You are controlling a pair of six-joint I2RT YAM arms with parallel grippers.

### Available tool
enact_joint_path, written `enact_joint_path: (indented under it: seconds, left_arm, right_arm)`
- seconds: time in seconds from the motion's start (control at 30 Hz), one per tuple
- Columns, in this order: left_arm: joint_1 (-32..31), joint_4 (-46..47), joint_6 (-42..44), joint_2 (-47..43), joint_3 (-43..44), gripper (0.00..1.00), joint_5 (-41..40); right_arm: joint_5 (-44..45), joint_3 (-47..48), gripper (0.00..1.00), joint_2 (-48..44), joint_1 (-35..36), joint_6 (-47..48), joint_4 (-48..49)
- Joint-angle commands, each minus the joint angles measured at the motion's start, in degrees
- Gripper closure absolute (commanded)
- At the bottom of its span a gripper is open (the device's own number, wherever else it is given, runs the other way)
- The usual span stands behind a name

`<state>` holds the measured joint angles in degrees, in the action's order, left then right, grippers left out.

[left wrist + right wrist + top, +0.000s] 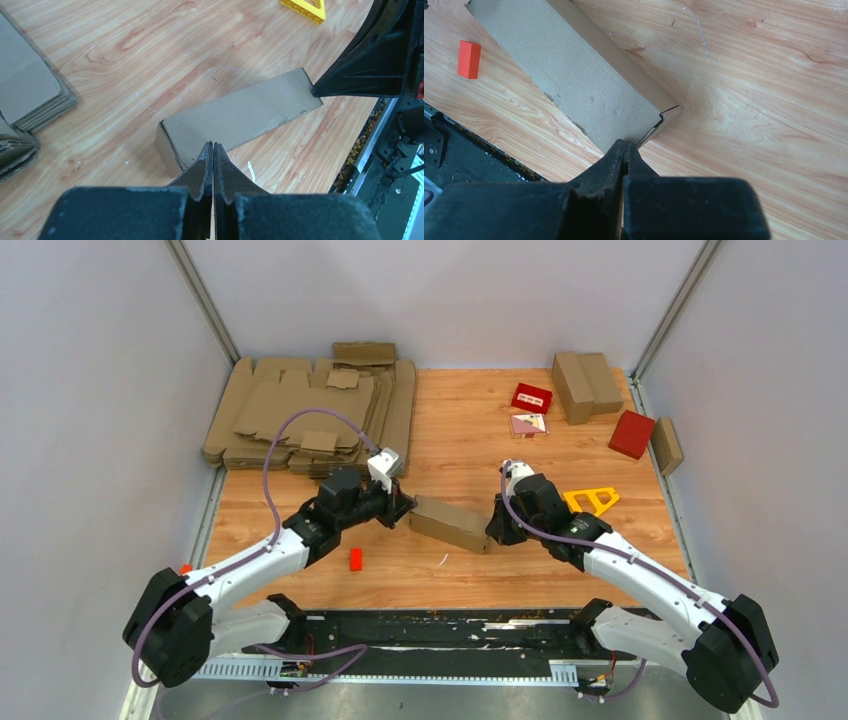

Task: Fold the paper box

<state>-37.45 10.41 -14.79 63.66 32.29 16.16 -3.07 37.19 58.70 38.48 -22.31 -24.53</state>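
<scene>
The paper box [449, 523] lies folded into a brown cuboid on the wooden table between the two arms. My left gripper [403, 504] is shut with nothing in it, its tips over the box's left end [214, 143]. The box [240, 117] stretches away from it toward the right arm's black fingers [370, 65]. My right gripper [497, 528] is shut and empty too, its tips [625, 146] pressed at the right end of the box [569, 75], where an end flap edge [659, 122] stands slightly ajar.
A pile of flat cardboard blanks [310, 415] lies at the back left. Folded brown boxes [585, 385], red boxes [632, 433] and a yellow triangular frame [592, 500] sit at the back right. A small orange block [355, 559] lies near the front.
</scene>
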Motion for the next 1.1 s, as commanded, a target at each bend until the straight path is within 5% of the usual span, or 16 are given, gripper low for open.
enact_joint_path:
  seconds: [0.0, 0.37, 0.6, 0.83, 0.9, 1.07]
  left_arm:
    - [0.16, 1.26, 1.08, 1.61, 0.66, 1.00, -0.06]
    - [0.19, -11.74, 3.92, 12.47, 6.70, 1.00, -5.86]
    - [0.17, -7.17, 3.80, 8.25, 4.82, 1.00, -2.70]
    - [0.13, 1.78, 1.37, -1.73, -2.67, 1.00, -4.73]
    - [0.14, 3.09, 1.04, -2.95, -3.65, 1.00, -5.16]
    - [0.19, 2.16, 0.53, -2.32, -3.04, 1.00, -6.02]
  right_arm:
    - [-0.47, -0.23, 1.00, 1.44, 0.04, -0.27, -3.42]
    - [0.83, 0.32, 1.00, 0.50, -0.03, -0.14, -3.82]
    - [-0.37, 3.83, 0.98, 0.76, -0.03, 3.27, -4.94]
    - [-8.70, 11.23, 0.09, 1.66, 0.11, 11.86, -5.22]
    - [-8.68, 12.87, 0.00, 2.41, 0.58, 13.81, -5.35]
    - [-4.67, 17.21, 0.00, 9.05, 3.23, 19.01, -5.15]
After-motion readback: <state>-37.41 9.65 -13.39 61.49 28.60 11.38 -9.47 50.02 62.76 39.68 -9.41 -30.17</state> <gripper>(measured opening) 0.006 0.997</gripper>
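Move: The right hand's shut fingertips are on the near right corner of the paper box; the box's middle lies about 8 cm to its left, 4 cm farther out and 3 cm lower. The left hand hovers off the other end, the same middle some 8 cm to its right, about 1 cm back and 7 cm below. From the left hand the red block lies 12 cm left and 5 cm back; from the right hand the yellow triangle is roughly 22 cm right and 12 cm ahead. Down about 4 cm and 2 cm forward, the left hand brings its shut fingertips onto the box's left end, stays there briefly, then backs off left and back while rising slightly. The right hand holds still on its corner until late, then opens wide and comes free, rising over 5 cm and moving left above the box, turning some 15 degrees counter-clockwise. ##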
